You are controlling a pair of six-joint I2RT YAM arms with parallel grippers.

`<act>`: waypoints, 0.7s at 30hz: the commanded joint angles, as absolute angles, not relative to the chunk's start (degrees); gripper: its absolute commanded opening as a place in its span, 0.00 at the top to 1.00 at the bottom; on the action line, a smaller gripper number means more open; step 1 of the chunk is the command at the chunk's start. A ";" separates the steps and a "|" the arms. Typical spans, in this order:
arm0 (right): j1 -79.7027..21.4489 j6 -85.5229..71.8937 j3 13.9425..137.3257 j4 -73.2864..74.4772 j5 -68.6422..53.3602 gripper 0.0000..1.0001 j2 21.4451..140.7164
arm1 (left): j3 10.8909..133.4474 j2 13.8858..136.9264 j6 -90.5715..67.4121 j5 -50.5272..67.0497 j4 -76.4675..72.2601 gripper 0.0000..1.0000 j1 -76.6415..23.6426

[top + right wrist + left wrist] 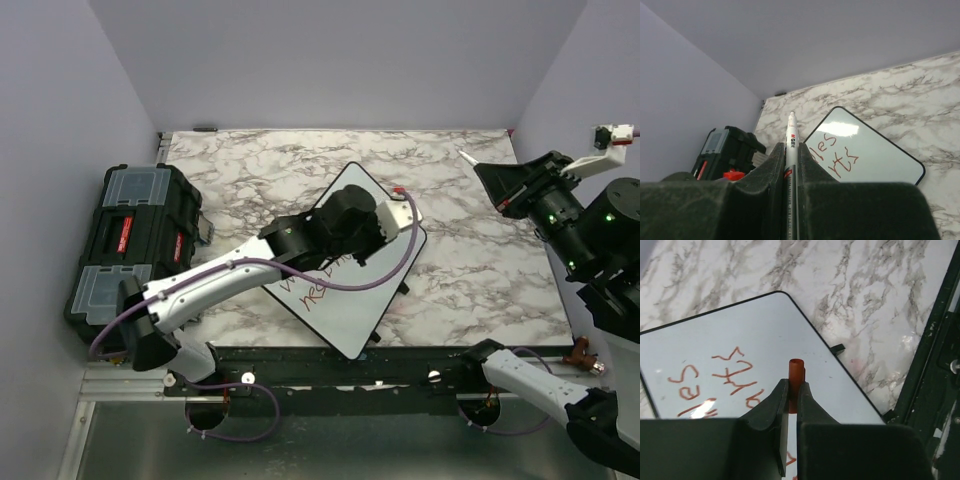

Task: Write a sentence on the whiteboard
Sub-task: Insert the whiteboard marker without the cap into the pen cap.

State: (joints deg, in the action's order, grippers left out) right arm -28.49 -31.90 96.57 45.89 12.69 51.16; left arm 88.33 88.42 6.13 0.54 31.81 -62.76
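The whiteboard (350,320) lies cornerwise in the middle of the marble table. The sentence (318,290) is red handwriting in two lines, mostly hidden under my left arm; its line ends show in the left wrist view (732,372) and the right wrist view (832,155). My left gripper (400,197) hovers over the board's right corner, shut on a red marker cap (796,369). My right gripper (485,172) is raised off to the right of the board, shut on a white marker (791,131) whose bare tip points roughly level and leftward, toward the board's side.
A black toolbox (135,240) with clear lid compartments stands at the table's left edge. The black front rail (350,375) runs just beyond the board's near corner. Grey walls close in the back and both sides.
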 commanded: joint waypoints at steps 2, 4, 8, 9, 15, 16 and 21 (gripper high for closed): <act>-28.55 -32.28 94.12 43.91 3.04 0.99 53.48 | 75.07 74.63 17.15 -2.65 19.75 1.00 -60.81; -28.56 -32.04 93.20 43.44 0.46 0.99 54.30 | 69.18 69.55 18.01 -4.09 14.02 1.00 -60.10; -28.56 -31.10 91.91 42.74 -5.97 0.99 55.73 | 64.70 60.99 16.08 3.14 13.06 1.00 -54.80; -28.55 -30.91 91.62 42.55 -7.44 0.99 56.01 | 63.17 58.15 16.04 7.28 12.66 1.00 -53.35; -28.54 -29.86 89.63 40.39 -16.83 0.99 57.35 | 55.22 48.00 17.16 17.82 7.82 1.00 -47.14; -28.53 -29.75 89.44 40.19 -18.19 0.99 57.61 | 54.68 47.20 17.51 18.36 7.74 1.00 -47.03; -28.55 -29.26 88.07 39.22 -27.05 0.99 59.52 | 52.38 45.16 18.02 23.10 6.82 1.00 -46.54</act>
State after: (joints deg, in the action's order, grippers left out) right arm -28.49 -30.72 89.19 41.50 -16.38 58.17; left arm 54.54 45.78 16.73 15.55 9.26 -47.18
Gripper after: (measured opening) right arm 0.125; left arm 0.062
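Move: The cap is already in the left gripper, over the right half of the whiteboard. The bare marker in the right gripper lies about 14 cm right of the left hand, 5 cm ahead and some 23 cm higher. From the right hand the cap is roughly 14 cm to the left, level fore and aft, and 24 cm below. The whiteboard's middle is about 7 cm ahead of the left hand, 7 cm left and 25 cm down. Swing the left gripper about 14 cm left while raising it some 9 cm, tilting its fingers up from slanting down to nearly level so the cap's mouth faces right. Meanwhile bring the marker in the right gripper about 10 cm left and 6 cm down towards the cap, turning that hand some 30 degrees counter-clockwise. Keep both grips shut. ##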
